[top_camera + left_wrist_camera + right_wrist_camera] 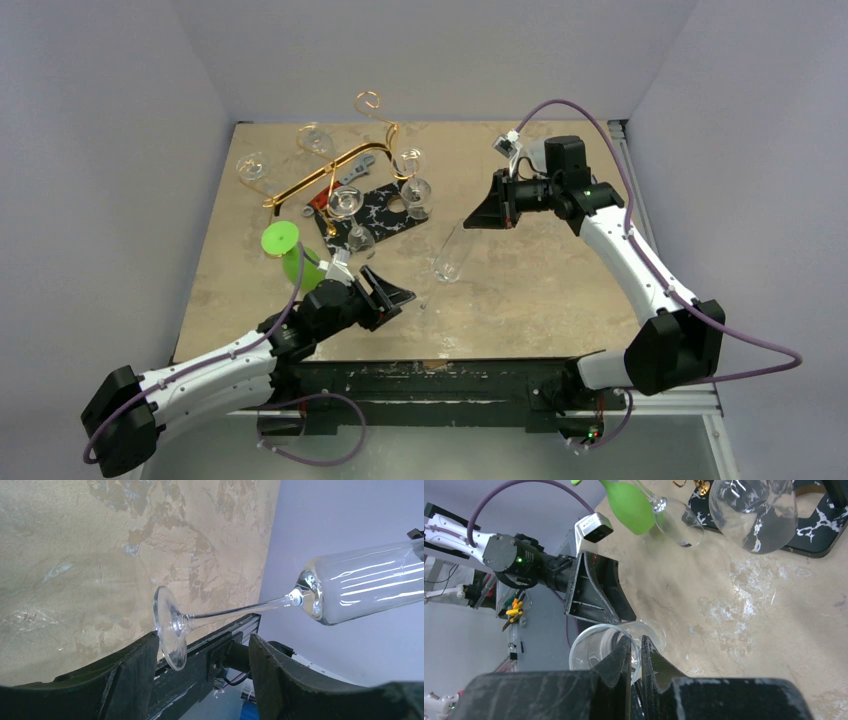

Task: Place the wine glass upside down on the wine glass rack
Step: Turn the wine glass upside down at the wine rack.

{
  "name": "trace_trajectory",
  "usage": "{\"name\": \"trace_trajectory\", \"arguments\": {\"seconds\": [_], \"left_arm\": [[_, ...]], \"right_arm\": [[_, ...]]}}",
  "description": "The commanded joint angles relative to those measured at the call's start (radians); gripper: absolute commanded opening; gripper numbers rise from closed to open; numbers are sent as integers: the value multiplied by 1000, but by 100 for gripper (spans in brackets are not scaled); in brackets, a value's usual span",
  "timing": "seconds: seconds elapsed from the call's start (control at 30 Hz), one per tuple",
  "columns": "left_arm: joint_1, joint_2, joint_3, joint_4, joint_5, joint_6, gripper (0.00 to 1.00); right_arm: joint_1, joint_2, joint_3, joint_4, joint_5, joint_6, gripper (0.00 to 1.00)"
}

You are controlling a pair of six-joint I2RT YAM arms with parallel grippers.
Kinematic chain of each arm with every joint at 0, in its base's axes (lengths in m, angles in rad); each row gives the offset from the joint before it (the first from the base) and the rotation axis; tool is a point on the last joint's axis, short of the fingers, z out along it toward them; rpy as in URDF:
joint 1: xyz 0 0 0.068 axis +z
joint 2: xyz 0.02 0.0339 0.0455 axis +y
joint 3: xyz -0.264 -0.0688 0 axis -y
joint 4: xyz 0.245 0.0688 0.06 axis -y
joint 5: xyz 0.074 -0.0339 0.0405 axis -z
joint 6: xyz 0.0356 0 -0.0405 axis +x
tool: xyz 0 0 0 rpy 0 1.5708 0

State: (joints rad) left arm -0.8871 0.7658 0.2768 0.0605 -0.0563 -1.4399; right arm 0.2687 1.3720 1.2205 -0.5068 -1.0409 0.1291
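Note:
The clear wine glass (450,255) hangs tilted above the table, rim up and to the right. My right gripper (470,220) is shut on its rim: in the right wrist view one finger is inside the bowl (594,650) and one outside, with the gripper (635,645) pinching the wall. In the left wrist view the glass foot (170,630) sits between the parted fingers of my open left gripper (203,640), close to the left finger (135,665). The stem runs up right to the bowl (365,587). The gold wine glass rack (330,170) stands at the back left.
Several clear glasses hang on the rack, above a black white-veined board (375,210). A green glass (290,250) hangs beside my left arm; it also shows in the right wrist view as the green glass (629,505). The table's near edge is close behind the left gripper.

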Motion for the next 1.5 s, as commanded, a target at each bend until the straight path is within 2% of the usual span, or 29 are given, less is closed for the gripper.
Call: {"name": "trace_trajectory", "arguments": {"seconds": [0.0, 0.2, 0.3, 0.53, 0.7, 0.8, 0.87, 1.13, 1.3, 1.47], "left_arm": [[-6, -26, -14, -16, -24, -110, 63], [-6, -77, -22, -133, -79, -188, 63], [-6, -81, -23, -118, -89, -204, 61], [-6, -8, 0, -3, -67, -220, 50], [-6, -3, -15, 38, -69, -239, 31], [-6, -27, -25, 38, -80, -243, 15], [-6, -40, -34, 43, -87, -243, 1], [-6, -127, -102, 90, -136, -264, 0], [-6, -195, -100, 37, -156, -235, 0], [-4, -194, -85, 14, -141, -183, 0]], "right_arm": [[-5, -11, 84, 77, -61, 49, 0], [-5, -4, 94, 92, -67, 62, 0], [-5, -2, 85, 117, -76, 88, 0], [-5, -2, 60, 170, -95, 129, 0], [-5, -8, 48, 184, -100, 137, 0], [-5, -12, 32, 195, -101, 141, 0], [-5, -16, 21, 201, -103, 144, 0], [-5, -47, -26, 223, -124, 126, 1], [-6, -69, -34, 134, -100, 2, 27], [-22, -99, -24, 31, -70, -119, 52]]}}
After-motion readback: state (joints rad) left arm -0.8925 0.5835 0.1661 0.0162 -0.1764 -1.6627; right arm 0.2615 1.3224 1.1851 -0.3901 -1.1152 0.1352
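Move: The wine glass's foot hangs just off the open left fingertips, about 3 cm to their right, 3 cm lower and 1 cm back; the right fingers still pinch its rim, with the foot some 11 cm back, 9 cm left and 16 cm below them. From the left hand, the nearest hanging clear glass is about 12 cm ahead, 10 cm left and 3 cm higher, and the green wine glass some 6 cm ahead, 22 cm left, 3 cm higher. The right hand lifts the glass by the rim some 3 cm, edging forward and left, while the left hand makes small shifts at the foot, tips and turns counter-clockwise by about 10 degrees, and closes from well open to pinch the foot's edge. The left hand then keeps its pinch and eases about 2 cm to the left, as the right hand sinks about 1 cm from its high point, draws back some 2 cm and opens its fingers about halfway to let go of the rim. ##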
